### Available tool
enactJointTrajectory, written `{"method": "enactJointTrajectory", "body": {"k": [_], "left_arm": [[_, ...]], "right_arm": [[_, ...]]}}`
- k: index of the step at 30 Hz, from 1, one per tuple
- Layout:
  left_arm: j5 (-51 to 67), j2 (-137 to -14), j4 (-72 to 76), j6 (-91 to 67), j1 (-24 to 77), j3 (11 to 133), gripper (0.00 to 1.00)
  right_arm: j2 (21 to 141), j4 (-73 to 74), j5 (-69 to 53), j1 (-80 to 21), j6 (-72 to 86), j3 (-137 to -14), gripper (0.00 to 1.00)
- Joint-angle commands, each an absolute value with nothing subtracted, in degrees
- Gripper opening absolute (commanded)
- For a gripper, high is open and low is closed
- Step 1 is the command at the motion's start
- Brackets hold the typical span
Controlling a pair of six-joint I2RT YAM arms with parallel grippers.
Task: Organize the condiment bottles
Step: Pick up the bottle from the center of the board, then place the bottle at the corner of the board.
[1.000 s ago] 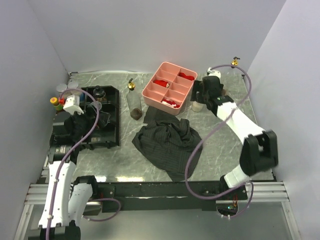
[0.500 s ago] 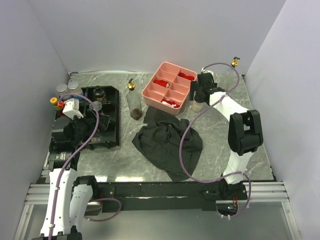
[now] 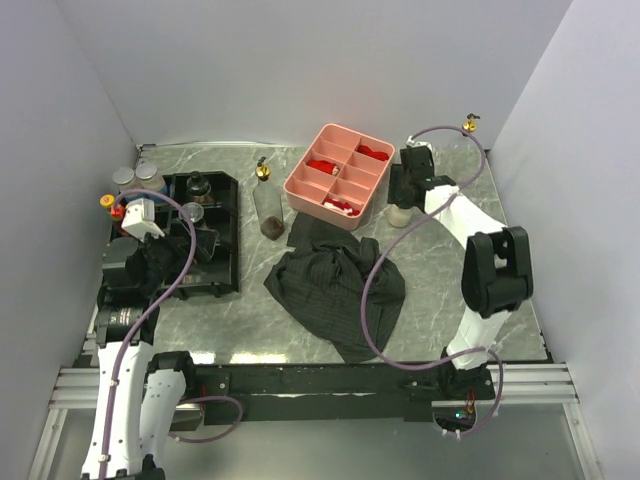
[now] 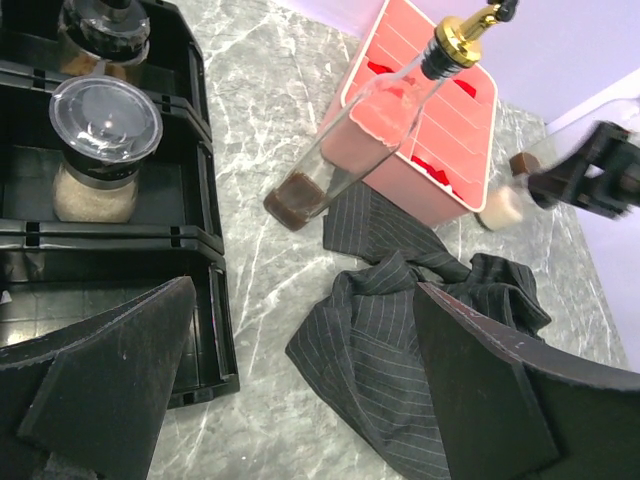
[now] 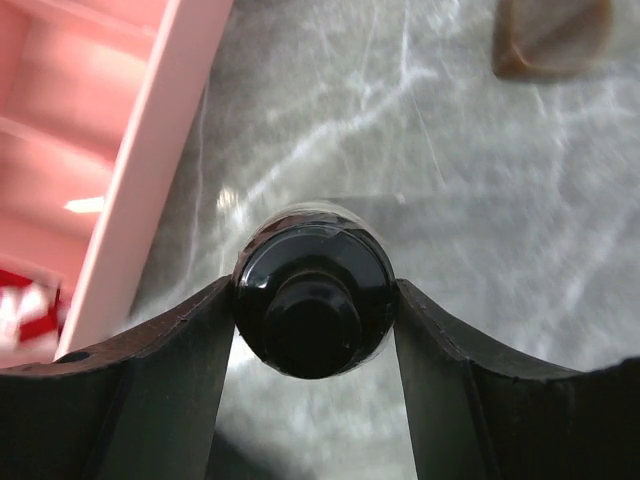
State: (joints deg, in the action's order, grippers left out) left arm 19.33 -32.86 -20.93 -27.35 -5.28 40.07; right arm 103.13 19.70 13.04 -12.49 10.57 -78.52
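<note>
My right gripper (image 5: 313,300) is shut on a small black-capped bottle (image 5: 313,290), one finger pressed against each side of it. That bottle (image 3: 398,212) is being lifted off the table just right of the pink tray, under the right gripper (image 3: 402,190). A tall clear bottle with a gold spout (image 3: 266,200) stands between the two trays. A clear-lidded jar (image 4: 105,150) and a dark-capped bottle (image 4: 105,25) sit in the black tray (image 3: 228,230). Grey-capped jars (image 3: 123,177) and a yellow-capped bottle (image 3: 108,202) stand left of it. My left gripper (image 4: 300,300) hangs open and empty high above the black tray.
The pink divided tray (image 3: 320,210) with red pieces sits at the back centre. A dark striped cloth (image 3: 335,285) lies crumpled in the middle of the table. A brown bottle (image 5: 550,35) stands just beyond the held one. Walls close in on three sides.
My right gripper's fingers have closed from wide open onto the black-capped bottle. The right arm has folded in closer to it. The left arm has barely shifted.
</note>
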Motion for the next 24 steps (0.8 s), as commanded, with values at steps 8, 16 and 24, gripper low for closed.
{"method": "enactJointTrajectory", "body": {"k": [8, 16, 24], "left_arm": [[10.03, -30.15, -20.83, -30.58, -5.45, 40.43, 0.97], [2.91, -27.78, -23.12, -30.49, -5.45, 41.4, 0.96], [0.53, -26.89, -23.55, -31.03, -5.45, 41.31, 0.96]], "right_arm": [[71.23, 21.35, 13.89, -25.55, 11.77, -68.74, 0.45], [57.05, 18.81, 12.75, -45.77, 19.76, -55.38, 0.44], [59.84, 12.58, 18.36, -65.2, 25.05, -54.31, 0.43]]}}
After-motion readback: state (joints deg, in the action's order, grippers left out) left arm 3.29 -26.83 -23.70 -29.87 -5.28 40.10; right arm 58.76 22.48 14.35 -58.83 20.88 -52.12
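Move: Some 49 cm to the right hand's left and 16 cm back is the black rack's empty near-right compartment, with the black-capped bottle already pinched in that hand. The dark cloth's middle lies about 24 cm back and 17 cm left of the hand, the pink box 8 cm ahead and 15 cm left, the glass oil bottle 3 cm back and 32 cm left. From the left hand, the held bottle is roughly 21 cm ahead and 45 cm right, all of these but the oil bottle lying lower. Sweeping the gripped bottle up out of its place beside the pink box, the right hand comes back about 27 cm and left some 20 cm over the cloth towards the rack side. It climbs about 15 cm, then sinks 5 cm again, turning counter-clockwise roughly 40 degrees with the grip unchanged. The left hand, empty and wide open, swings left over the rack by 4–5 cm, turning counter-clockwise too. ##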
